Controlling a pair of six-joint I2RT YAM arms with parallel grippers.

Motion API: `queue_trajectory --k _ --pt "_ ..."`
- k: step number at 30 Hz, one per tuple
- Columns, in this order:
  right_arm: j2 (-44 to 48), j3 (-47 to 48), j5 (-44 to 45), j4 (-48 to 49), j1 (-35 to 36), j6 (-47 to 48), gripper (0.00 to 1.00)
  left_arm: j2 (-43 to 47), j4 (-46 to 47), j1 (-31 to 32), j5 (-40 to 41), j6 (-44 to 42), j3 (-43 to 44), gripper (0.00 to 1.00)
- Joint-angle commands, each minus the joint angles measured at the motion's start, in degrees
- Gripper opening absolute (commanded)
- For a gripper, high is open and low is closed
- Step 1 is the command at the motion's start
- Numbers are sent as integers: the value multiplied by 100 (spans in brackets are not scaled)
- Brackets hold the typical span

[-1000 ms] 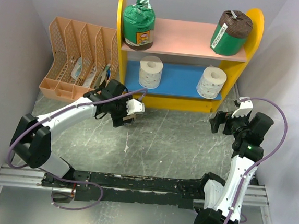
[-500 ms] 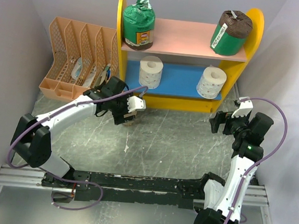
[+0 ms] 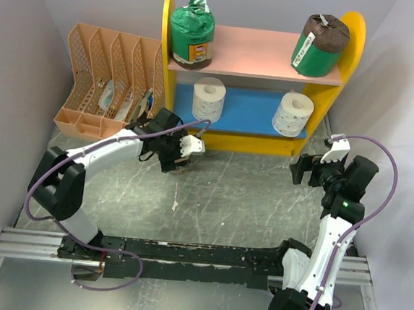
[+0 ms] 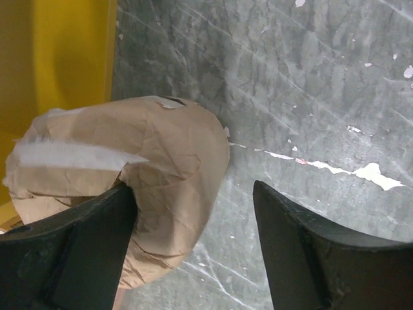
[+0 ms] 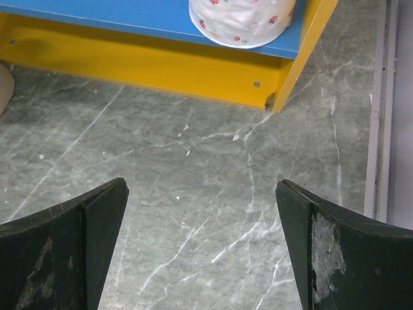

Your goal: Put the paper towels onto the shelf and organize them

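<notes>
The tan-brown paper towel roll (image 4: 161, 161) lies on the table against the shelf's yellow base (image 4: 71, 45). My left gripper (image 4: 192, 188) is open around it: the left finger touches the roll and the right finger stands apart from it. From above, the left gripper (image 3: 179, 161) hides the roll. The shelf (image 3: 351, 37) has two green-wrapped rolls (image 3: 192, 30) (image 3: 319, 45) on its pink board and two white rolls (image 3: 209, 99) (image 3: 292, 113) on its blue board. My right gripper (image 3: 300, 168) is open and holds nothing, in front of the shelf's right end.
A peach slotted file organizer (image 3: 105, 81) stands left of the shelf, close to the left arm. Grey walls close in on both sides. In the right wrist view the gripper (image 5: 201, 184) hangs over bare marbled table below the flowered white roll (image 5: 242, 19).
My left gripper has shifted a little to the right, toward the shelf base, and its jaws have narrowed slightly around the tan roll. The right arm has not moved.
</notes>
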State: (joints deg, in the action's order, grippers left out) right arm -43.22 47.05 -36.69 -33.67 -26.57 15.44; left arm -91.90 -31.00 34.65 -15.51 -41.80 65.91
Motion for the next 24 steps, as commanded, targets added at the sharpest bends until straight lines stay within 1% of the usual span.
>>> queue_trajectory --k 1,5,10,11,12,13,17,24 --pt "35 -82 -51 93 -50 22 100 -183 40 -16 -81 11 342 78" --pt "35 -82 -40 110 -50 12 100 -176 -79 -11 -110 -9 469 66" --pt "25 -87 -32 121 -50 -6 100 -152 -266 -8 -57 -61 536 57" --pt "24 -92 -39 119 -49 -6 100 -139 -286 -5 -64 -57 543 54" --pt "30 -95 -47 120 -50 -6 100 -138 -312 -6 -74 -67 545 48" --pt "26 -91 -49 123 -50 -6 100 -149 -336 -3 -75 -59 553 46" --pt "29 -82 -64 114 -49 3 100 -274 -462 -8 -81 -53 568 46" --pt "32 -82 -69 108 -46 11 100 -448 -752 60 -325 -41 598 47"
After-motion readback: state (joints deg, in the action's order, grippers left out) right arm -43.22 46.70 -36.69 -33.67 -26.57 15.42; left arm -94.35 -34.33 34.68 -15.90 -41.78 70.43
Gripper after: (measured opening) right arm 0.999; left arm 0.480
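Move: The brown paper roll stands on the table with its near wall already between the left hand's open fingers; its middle is about 4 cm ahead, 1 cm to the right and 4 cm lower. The white roll on the blue shelf is some 17 cm ahead, 9 cm right and 5 cm higher, and the peach rack about 16 cm ahead and 22 cm left, roughly level. From the right hand the brown roll lies some 9 cm ahead, 40 cm left and 17 cm down. Ease the left gripper about 1 cm forward and a little right, towards the middle of the brown paper roll, letting it rise just under 1 cm. Meanwhile close the fingers to about half open, one in the core hole and one outside, so that they pinch the roll's near wall; then hold there without turning the wrist. ##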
